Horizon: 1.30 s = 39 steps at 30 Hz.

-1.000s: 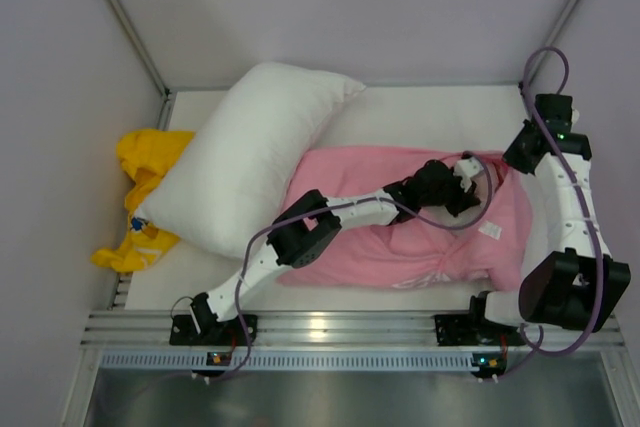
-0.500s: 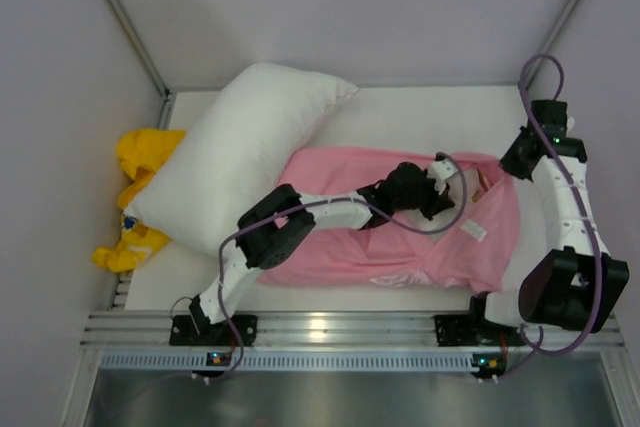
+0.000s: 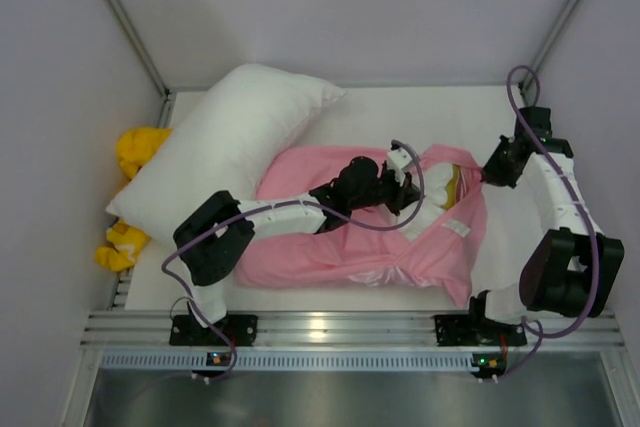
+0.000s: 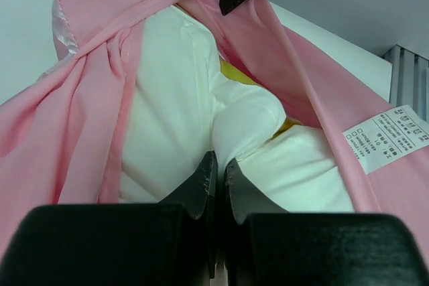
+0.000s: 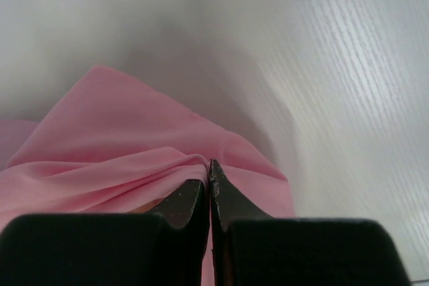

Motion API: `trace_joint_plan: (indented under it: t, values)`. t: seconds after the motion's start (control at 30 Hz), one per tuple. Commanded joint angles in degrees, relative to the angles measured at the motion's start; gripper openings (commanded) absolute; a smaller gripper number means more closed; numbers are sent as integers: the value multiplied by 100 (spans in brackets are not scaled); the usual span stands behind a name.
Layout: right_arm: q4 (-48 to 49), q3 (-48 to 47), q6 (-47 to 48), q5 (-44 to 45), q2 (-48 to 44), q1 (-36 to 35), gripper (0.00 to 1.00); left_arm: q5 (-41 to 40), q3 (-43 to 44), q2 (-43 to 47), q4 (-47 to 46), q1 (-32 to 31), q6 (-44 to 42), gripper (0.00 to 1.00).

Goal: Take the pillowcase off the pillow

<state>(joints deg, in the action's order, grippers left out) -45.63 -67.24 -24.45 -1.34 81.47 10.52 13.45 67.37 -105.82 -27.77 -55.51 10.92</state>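
Note:
The pink pillowcase [image 3: 320, 252] lies across the middle of the table, its white label [image 3: 457, 228] near its right end. At its open right end the white pillow [image 3: 452, 180] with its yellow band shows. My left gripper [image 3: 402, 185] is shut on a fold of the pillow [image 4: 248, 122] inside the case's mouth; the yellow band [image 4: 236, 76] and the label [image 4: 392, 135] show there too. My right gripper [image 3: 489, 173] is shut on the pillowcase's edge [image 5: 127, 142], holding it taut at the right.
A plain white pillow [image 3: 225, 152] lies at the back left, touching the pink case. A yellow cloth [image 3: 135, 147] is bunched against the left wall. Bare table [image 3: 420, 112] shows behind the case. A metal rail [image 3: 330, 332] runs along the front edge.
My left gripper has pulled leftward with the pillow, dragging the pink case left. My right gripper has shifted left and down, still on the case's edge. The plain pillow has slid left.

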Motion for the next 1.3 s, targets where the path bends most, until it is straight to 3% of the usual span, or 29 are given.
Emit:
trace_joint_plan:
  t: [0.0, 0.17, 0.43, 0.53, 0.67, 0.77, 0.9, 1.0, 1.03, 1.1, 1.13, 1.23, 1.27]
  values:
    - [976, -202, 212, -171, -8, -32, 0, 376, -93, 632, 43, 172, 358, 0]
    - [1372, -324, 406, -542, -71, -823, 0, 843, -548, 1036, -44, 172, 525, 0]
    - [1557, -1132, 143, -630, 703, -973, 0, 1388, -1516, 2416, 166, -12, 596, 0]
    - [1592, -1501, 46, -534, 1028, -1008, 0, 1257, -1683, 2987, 614, -109, 376, 0]
    - [1425, -1617, -95, -375, 1432, -1122, 0, 837, -2052, 3812, 439, -110, 508, 0]
    - [1609, -1040, -157, -235, 1197, -1465, 0, 388, -1782, 3806, 745, -110, 254, 0]
    - [1654, -361, -227, -269, 424, -1738, 0, 105, -982, 3113, 1124, -101, -63, 0]
    - [1610, 44, -289, -270, -700, -1808, 29, 43, -445, 2506, 1265, -83, -353, 0]
    - [1348, 45, -254, -226, -1207, -1808, 45, 17, -357, 2383, 1257, -31, -423, 0]
    - [1014, -104, -236, -199, -1641, -1808, 58, -27, -129, 2023, 1178, 31, -476, 0]
    - [890, -140, -236, -321, -1835, -1817, 74, -79, -41, 1891, 1151, 66, -503, 0]
    - [363, -228, -262, -621, -2284, -1826, 89, -150, 512, 1276, 1177, 189, -661, 0]
    - [83, -271, -254, -665, -2398, -1826, 89, -141, 696, 892, 1212, 241, -678, 0]
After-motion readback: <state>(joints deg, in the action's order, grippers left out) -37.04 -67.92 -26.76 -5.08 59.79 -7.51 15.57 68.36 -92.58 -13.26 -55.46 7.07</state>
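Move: My left fingers hold the pillow's white body. The pillowcase rim pinched in my right fingers lies about 18 cm to the right, 6 cm ahead and slightly lower. From my right hand, the white pillow end bulging out of the opening is some 12 cm left and 2 cm back, with the yellow strip about 7 cm left and 2 cm back. The label is roughly 6 cm left and 11 cm back. Keeping my grip on the white pillow, I haul my left hand back, left and up by about 12, 10 and 10 cm, then swing it most of the way back forward and right. My right hand drags the pillowcase rim left, then forward past the pillow end, comes back farther left, opens to let go and rises about 15 cm, tipping its fingers outward. ##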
